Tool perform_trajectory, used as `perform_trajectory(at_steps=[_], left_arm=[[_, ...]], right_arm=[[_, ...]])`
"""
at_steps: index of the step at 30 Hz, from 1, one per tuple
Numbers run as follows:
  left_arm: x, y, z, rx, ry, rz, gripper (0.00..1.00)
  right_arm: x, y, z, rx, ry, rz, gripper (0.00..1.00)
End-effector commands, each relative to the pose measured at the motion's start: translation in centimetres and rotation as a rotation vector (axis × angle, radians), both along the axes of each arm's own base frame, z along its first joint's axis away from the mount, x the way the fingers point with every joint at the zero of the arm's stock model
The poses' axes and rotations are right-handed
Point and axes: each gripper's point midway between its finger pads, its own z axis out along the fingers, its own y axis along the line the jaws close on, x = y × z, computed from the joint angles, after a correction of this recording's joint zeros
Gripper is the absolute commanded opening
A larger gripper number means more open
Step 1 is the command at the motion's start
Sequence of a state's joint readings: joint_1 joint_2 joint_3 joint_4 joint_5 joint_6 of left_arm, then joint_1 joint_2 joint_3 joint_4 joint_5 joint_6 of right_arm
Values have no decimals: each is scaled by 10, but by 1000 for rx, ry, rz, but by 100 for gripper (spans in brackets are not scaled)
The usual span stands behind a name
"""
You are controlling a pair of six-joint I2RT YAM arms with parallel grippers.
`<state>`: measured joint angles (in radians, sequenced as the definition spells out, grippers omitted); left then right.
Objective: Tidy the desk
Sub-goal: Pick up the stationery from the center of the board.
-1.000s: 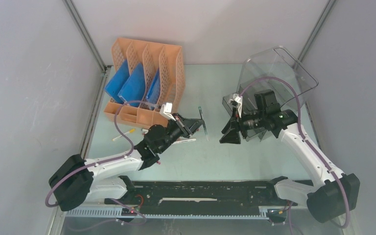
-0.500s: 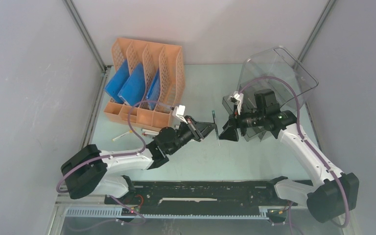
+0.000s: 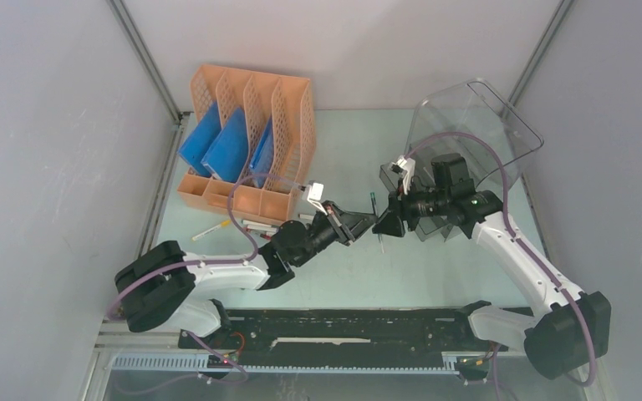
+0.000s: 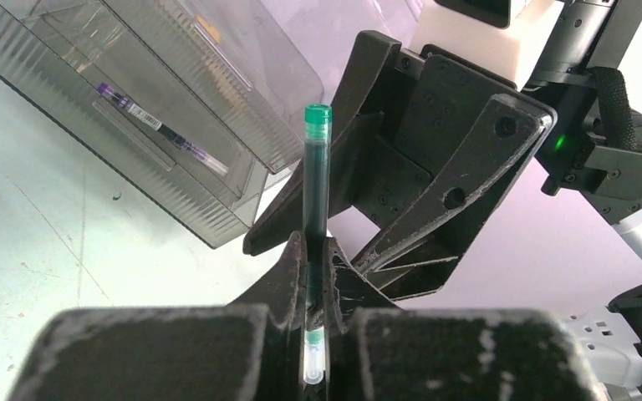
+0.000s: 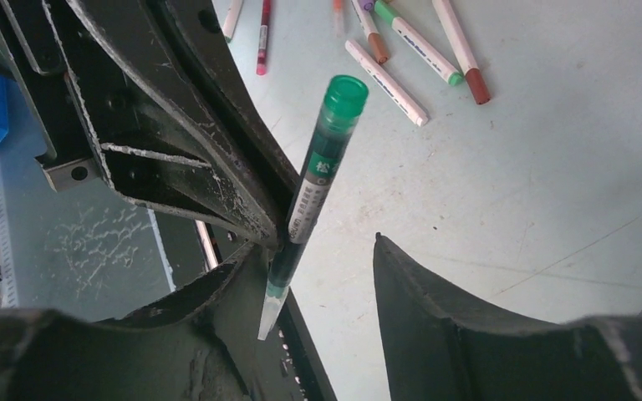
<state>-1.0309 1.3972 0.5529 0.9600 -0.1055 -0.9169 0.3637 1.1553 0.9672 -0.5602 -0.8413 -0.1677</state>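
Observation:
A green-capped pen (image 4: 315,184) lies about level in my left gripper (image 4: 316,251), whose jaws are shut on its barrel. In the top view the pen (image 3: 374,219) hangs over the middle of the pale green desk (image 3: 343,276), where my left gripper (image 3: 368,221) meets my right gripper (image 3: 384,225). In the right wrist view my right gripper (image 5: 322,259) is open; the pen (image 5: 318,167) sits between its fingers, close against the left one, with a wide gap to the right one.
The orange file rack (image 3: 247,138) with blue folders stands at the back left, with loose pens (image 3: 217,227) in front of it. Several markers (image 5: 418,50) lie on the desk. The clear drawer box (image 3: 468,142) behind my right arm holds a purple pen (image 4: 163,129).
My left arm has carried the green pen to the right, up to my right gripper. The right gripper has shifted slightly left, and the pen now lies between its fingers.

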Motion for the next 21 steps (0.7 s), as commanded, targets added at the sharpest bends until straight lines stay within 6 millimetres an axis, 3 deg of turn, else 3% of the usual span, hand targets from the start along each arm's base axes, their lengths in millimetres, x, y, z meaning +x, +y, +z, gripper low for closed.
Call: perform_trajectory(at_steps=[1, 8, 12, 19, 21], left_arm=[[1, -7, 34, -86, -46, -2, 0], [0, -6, 30, -83, -40, -2, 4], [0, -1, 32, -82, -50, 10, 22], [-4, 22, 34, -13, -143, 60, 59], [-3, 38, 33, 33, -183, 105, 64]], right_arm=[[5, 4, 1, 13, -7, -18, 51], [4, 4, 2, 15, -6, -15, 16], [3, 4, 2, 13, -20, -7, 0], [6, -5, 5, -37, -121, -16, 0], [8, -10, 6, -85, -185, -26, 0]])
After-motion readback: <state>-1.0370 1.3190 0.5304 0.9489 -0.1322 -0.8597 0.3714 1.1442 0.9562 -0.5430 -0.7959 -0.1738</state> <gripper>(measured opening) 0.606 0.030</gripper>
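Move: The left hand already holds the green-capped pen roughly upright, pinched low, so the pen's middle stands about 3 cm above its pads. The right hand's open fingers already straddle the pen, its middle roughly 1 cm back of that hand and 3 cm above. From the right hand the open drawer lies some 11 cm ahead, 10 cm right and 15 cm below; the white marker lies on the table about 14 cm left, 1 cm ahead and 18 cm below. Staying almost in place, the right hand closes its wide-open fingers from both sides on the lower part of the green-capped pen while the left fingers still hold it steady. Only once the right grip is nearly shut does the left hand open to more than half, freeing the pen, and then begin to back off, about 2 cm up and to its left, while the right hand keeps its pinch. ##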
